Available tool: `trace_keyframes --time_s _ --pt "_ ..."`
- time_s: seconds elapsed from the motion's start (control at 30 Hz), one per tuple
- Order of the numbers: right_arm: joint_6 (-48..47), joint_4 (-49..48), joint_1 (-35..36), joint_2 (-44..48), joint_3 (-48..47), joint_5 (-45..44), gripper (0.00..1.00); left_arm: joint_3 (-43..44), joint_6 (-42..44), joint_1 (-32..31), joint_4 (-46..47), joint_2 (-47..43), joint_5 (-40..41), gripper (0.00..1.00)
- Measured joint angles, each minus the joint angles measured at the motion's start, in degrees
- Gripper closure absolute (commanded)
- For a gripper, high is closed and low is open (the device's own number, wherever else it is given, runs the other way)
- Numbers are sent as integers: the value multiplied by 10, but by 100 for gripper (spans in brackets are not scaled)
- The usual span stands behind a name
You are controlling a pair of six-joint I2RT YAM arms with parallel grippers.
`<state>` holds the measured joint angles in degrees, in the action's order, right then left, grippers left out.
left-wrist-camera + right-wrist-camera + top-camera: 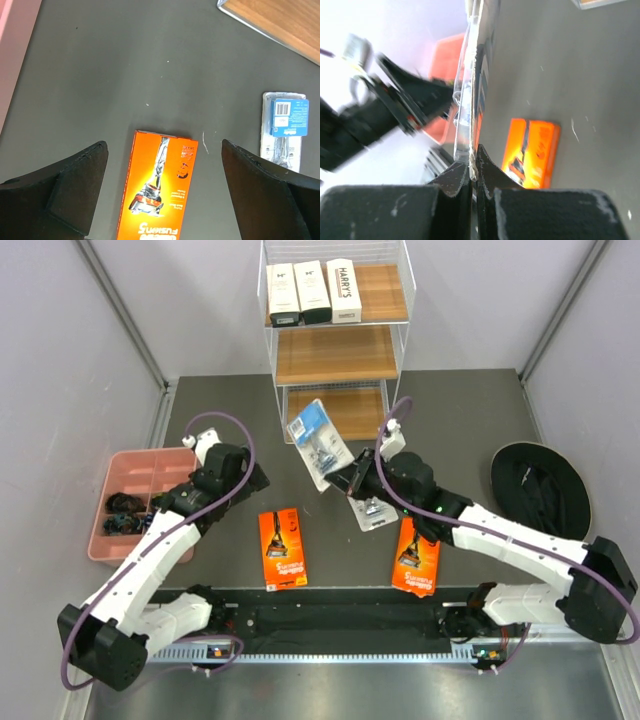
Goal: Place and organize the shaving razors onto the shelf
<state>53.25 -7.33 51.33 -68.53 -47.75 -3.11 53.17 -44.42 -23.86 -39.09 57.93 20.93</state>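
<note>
Three long white boxes (314, 292) stand on the top tier of the shelf (392, 295). My right gripper (349, 480) is shut on the edge of a blue-clear blister pack (318, 443), held tilted above the table in front of the shelf's lowest tier; its thin edge (470, 100) rises from my shut right gripper (473, 167). A second blister pack (372, 512) lies partly under the right arm. Two orange cards (283, 548) (416, 557) lie flat near the front. My left gripper (243, 480) (164, 145) is open above the left orange card (157, 190).
A pink compartment tray (125, 540) with dark small items sits at the left. A black round hat-like thing (540, 490) lies at the right. The shelf's lower tiers (337, 355) are bare. A blister pack (285, 127) and a shelf corner (280, 20) show in the left wrist view.
</note>
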Motion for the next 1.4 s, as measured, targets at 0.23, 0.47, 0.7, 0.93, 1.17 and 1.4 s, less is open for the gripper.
trace_keyframes --time_s 0.23,0.47,0.7,0.93,1.17,1.4 --pt "27 -67 -56 -34 -32 49 100 -13 0 2 0 6 -3 1" --pt "68 -134 -114 -94 -78 89 100 -25 -3 2 1 10 -12 1" --pt "106 -178 -141 -156 -117 113 100 -28 -4 2 1 10 -21 1" --pt "131 -181 -147 -209 -172 115 100 -31 -4 2 1 7 -23 1" --pt "161 -189 -148 -263 -222 92 100 -31 -4 2 1 -7 -27 1" --pt "186 -174 -148 -336 -297 61 100 -31 -3 2 1 -21 -32 1"
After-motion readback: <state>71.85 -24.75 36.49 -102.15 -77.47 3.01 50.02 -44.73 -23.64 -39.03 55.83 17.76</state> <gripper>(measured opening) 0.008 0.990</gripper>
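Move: The right gripper holds one razor pack. The left half of the middle shelf, where it is headed, lies about 29 cm ahead and 5 cm to the left, roughly level with the gripper. The bottom shelf sits some 28 cm ahead, 2 cm to the right and 21 cm down; the second razor pack is on the table, 6 cm ahead, 8 cm right, 22 cm below. From the empty left gripper the same shelf spot is about 25 cm ahead and 10 cm right. Keep the right gripper shut on the razor pack and carry it forward and up together towards the middle shelf, then mostly level and forward with a slight drift left, about 18 cm out in all and 7 cm up. Meanwhile tilt the fingers up some 20 degrees until they point about level. Let the open left gripper sink a couple of centimetres, then rise slightly. ##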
